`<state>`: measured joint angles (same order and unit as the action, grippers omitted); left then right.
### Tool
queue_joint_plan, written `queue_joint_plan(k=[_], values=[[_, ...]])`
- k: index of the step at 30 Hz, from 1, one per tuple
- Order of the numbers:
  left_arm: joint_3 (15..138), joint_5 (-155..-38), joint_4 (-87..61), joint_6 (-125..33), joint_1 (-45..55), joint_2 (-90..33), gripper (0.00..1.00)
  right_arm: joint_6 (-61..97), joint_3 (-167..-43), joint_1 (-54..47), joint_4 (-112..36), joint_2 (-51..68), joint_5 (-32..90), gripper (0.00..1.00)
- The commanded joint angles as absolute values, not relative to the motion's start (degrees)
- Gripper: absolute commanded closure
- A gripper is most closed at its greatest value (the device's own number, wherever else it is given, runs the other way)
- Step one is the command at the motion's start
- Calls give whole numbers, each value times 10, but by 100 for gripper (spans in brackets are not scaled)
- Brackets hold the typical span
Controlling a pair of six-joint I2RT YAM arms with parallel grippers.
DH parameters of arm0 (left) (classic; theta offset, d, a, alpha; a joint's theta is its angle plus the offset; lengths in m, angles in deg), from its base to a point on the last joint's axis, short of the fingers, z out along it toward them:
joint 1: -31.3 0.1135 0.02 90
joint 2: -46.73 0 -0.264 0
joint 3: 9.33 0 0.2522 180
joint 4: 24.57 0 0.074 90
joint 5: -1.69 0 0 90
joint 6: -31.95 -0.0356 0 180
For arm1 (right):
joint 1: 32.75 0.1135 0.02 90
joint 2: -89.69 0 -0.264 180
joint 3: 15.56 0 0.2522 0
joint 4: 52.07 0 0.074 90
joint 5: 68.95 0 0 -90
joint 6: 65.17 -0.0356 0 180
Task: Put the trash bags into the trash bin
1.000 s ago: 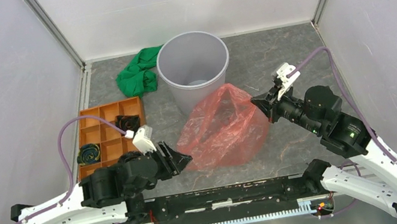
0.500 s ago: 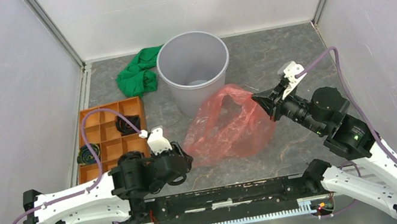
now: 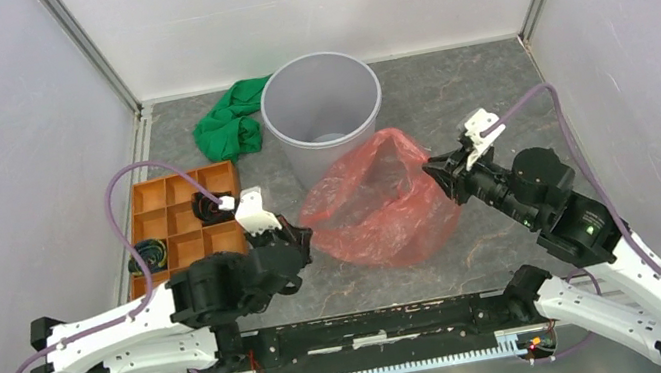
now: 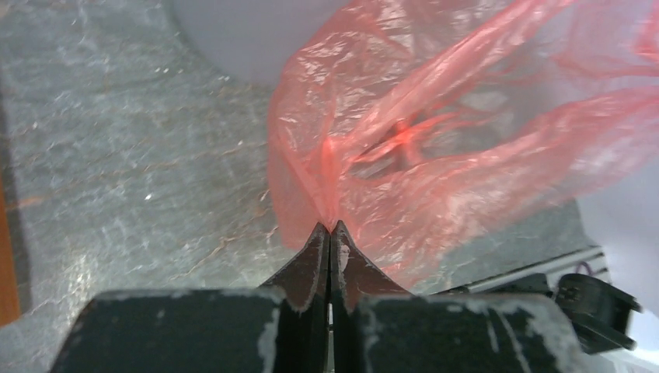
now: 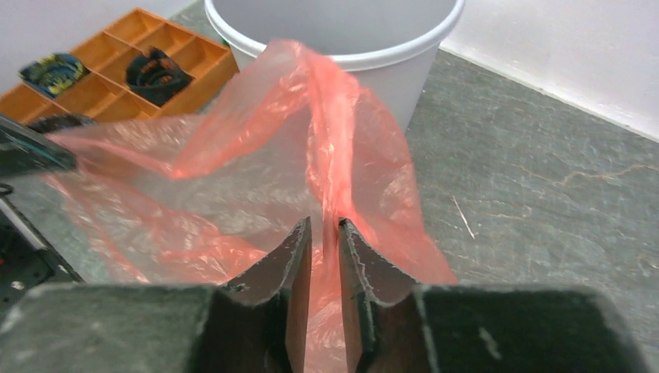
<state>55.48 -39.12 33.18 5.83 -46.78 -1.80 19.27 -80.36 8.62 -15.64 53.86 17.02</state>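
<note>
The red translucent trash bag [image 3: 375, 204] is stretched between both grippers just in front of the trash bin [image 3: 322, 159], its far edge against the bin's wall. My left gripper [image 3: 302, 237] is shut on the bag's left edge; in the left wrist view the fingertips [image 4: 331, 227] pinch a gathered fold of the bag [image 4: 435, 155], with the bin [image 4: 249, 31] behind. My right gripper [image 3: 433, 172] is at the bag's right edge. Its jaws [image 5: 325, 224] stand slightly apart with a strand of the bag [image 5: 256, 179] running through the gap. The bin [image 5: 388, 70] stands upright.
A green cloth [image 3: 230, 122] lies left of the bin. An orange compartment tray [image 3: 178, 222] with small dark items sits at the left, close to my left arm. White walls enclose the table on three sides.
My left gripper moved forward to the bag's left edge and shut on it. The right gripper's jaws parted a little. The bag shifted slightly toward the bin.
</note>
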Motion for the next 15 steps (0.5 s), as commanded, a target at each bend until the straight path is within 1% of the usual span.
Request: queue_joint_plan(k=[1, 6, 8, 11, 15], values=[[595, -414, 271, -52, -467, 0, 98, 238, -821, 86, -121, 503, 147, 71], [614, -440, 279, -91, -466, 1, 98, 295, -864, 87, -93, 439, 125, 44], [614, -445, 277, -110, -466, 4, 98, 309, -883, 86, -85, 412, 104, 35], [615, -457, 281, -152, -465, -4, 98, 308, -898, 85, -78, 380, 62, 26], [662, -447, 345, -198, -465, -34, 98, 287, -888, 85, -104, 356, 9, 8]])
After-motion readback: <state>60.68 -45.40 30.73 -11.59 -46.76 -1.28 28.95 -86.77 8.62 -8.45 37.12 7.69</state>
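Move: The trash bag hangs spread between the hands. From the right hand its middle lies about 10 cm to the left, roughly 2 cm ahead and some 10 cm below; the trash bin's middle is about 26 cm ahead, 19 cm to the left and 19 cm below. From the left hand, which pinches the bag's left end, the bag's middle is about 15 cm right, 7 cm ahead and nearly level, the bin some 31 cm ahead, 7 cm right and 10 cm below. The bag's right-hand rim comes free of the right fingers, which are already starting to part and spread nearly wide. That hand sinks and reaches forward, about 5 cm each way, over the bag's right side, its left side rolling down some 20 degrees. The left hand keeps its pinch, rises about 3.5 cm and turns slightly clockwise. ##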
